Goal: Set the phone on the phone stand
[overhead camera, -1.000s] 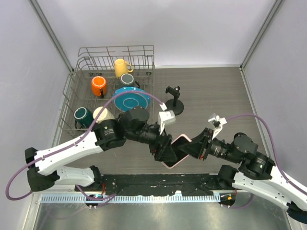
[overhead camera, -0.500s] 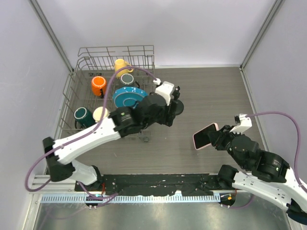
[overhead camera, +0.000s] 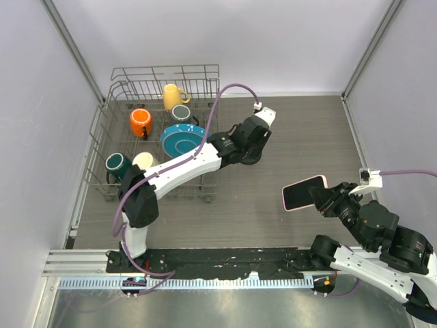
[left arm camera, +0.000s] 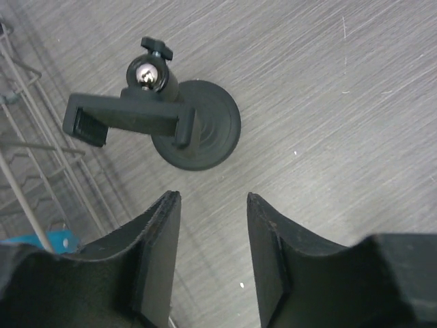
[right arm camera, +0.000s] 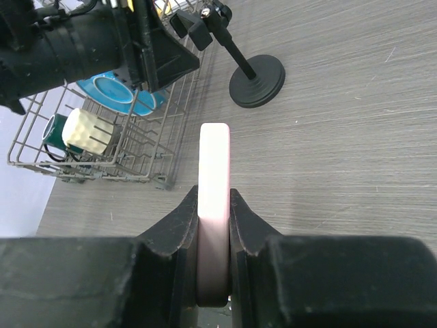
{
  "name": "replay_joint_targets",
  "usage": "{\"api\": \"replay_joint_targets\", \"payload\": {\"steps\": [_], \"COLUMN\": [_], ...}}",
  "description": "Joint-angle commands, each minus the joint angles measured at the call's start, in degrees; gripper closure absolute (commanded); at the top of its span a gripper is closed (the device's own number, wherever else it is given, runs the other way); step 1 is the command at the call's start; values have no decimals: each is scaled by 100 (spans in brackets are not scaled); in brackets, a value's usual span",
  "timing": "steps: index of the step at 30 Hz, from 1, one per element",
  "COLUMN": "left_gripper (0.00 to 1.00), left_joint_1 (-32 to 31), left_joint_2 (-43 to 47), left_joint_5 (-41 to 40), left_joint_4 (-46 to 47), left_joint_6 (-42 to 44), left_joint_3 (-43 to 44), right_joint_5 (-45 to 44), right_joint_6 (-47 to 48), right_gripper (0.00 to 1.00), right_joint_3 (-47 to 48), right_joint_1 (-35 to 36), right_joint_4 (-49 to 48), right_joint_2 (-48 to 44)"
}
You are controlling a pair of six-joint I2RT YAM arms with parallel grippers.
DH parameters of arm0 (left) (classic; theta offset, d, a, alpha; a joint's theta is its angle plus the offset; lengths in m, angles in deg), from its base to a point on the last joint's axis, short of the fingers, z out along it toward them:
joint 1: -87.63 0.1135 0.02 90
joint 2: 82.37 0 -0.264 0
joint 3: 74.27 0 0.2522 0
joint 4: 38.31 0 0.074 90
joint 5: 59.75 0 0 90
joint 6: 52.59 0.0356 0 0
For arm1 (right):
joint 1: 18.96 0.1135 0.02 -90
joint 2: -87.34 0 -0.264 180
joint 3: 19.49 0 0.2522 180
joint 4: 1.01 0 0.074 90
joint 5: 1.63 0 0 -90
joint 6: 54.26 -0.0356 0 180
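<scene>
The phone (overhead camera: 302, 193), its black face upward, hangs above the table at the right. My right gripper (overhead camera: 321, 198) is shut on its near end. The right wrist view shows the phone's pink edge (right arm camera: 214, 164) clamped between the fingers of that gripper (right arm camera: 214, 195). The black phone stand (left arm camera: 202, 127) stands by the rack, its cradle (left arm camera: 123, 117) empty. In the top view only part of the phone stand's base (overhead camera: 257, 158) shows. My left gripper (overhead camera: 248, 142) hovers over it, and the left gripper (left arm camera: 212, 199) is open and holds nothing. From the right, the phone stand (right arm camera: 258, 82) is ahead and slightly right.
A wire dish rack (overhead camera: 120, 87) fills the back left, right beside the stand. It holds a yellow mug (overhead camera: 173, 96), an orange mug (overhead camera: 140, 121), a blue plate (overhead camera: 186, 141) and a dark teal mug (overhead camera: 117, 164). The left arm stretches across the table's middle.
Both grippers met at the phone a second ago. The right gripper has since carried it off to the right, and the left arm has swung back over the stand, its jaws narrowing a lot.
</scene>
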Motion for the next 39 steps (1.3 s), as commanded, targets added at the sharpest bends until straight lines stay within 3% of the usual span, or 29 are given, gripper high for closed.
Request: {"api": "replay_joint_targets", "payload": {"steps": [1, 12, 17, 23, 34, 39], "left_gripper": [55, 65, 59, 62, 81, 96], "left_joint_1": [110, 137, 163, 268, 268, 268], "left_joint_2": [-265, -546, -581, -775, -1126, -1127], "left_joint_5": [-153, -416, -329, -48, -310, -531], "left_joint_4": [149, -19, -71, -265, -493, -493], "left_joint_6": [391, 514, 523, 418, 453, 523], "left_joint_3": [640, 913, 939, 1212, 1520, 1511], "right_joint_5": [-146, -128, -146, -93, -32, 12], "right_joint_6": [-155, -84, -84, -76, -58, -23], "right_gripper": [99, 99, 99, 99, 99, 99], "right_joint_3": [261, 288, 235, 200, 94, 68], "right_joint_1": [-4, 5, 5, -4, 5, 5], "right_joint_4": [-333, -333, -359, -394, -526, -553], "right_joint_2": [-121, -183, -209, -200, -192, -130]}}
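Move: Just ahead of the open left hand is the phone stand's clamp, its middle roughly 6 cm forward, 1 cm left and 2 cm below. The stand's round base sits about 8 cm forward, 1 cm right and 17 cm below the hand. The blue plate is some 9 cm forward and 20 cm left, the dark mug about 20 cm forward and 22 cm left, both roughly 12 cm down. From the right hand the clamp is about 24 cm forward, 20 cm left and 8 cm lower. Easing forward about 4 cm to the near, right-hand jaw of the stand's clamp, the left hand dips some 1.5 cm only near the end, with barely any wrist turn. Its part-open fingers narrow along the way and pinch the tip of that jaw. The right hand stays in place, still gripping the phone. ##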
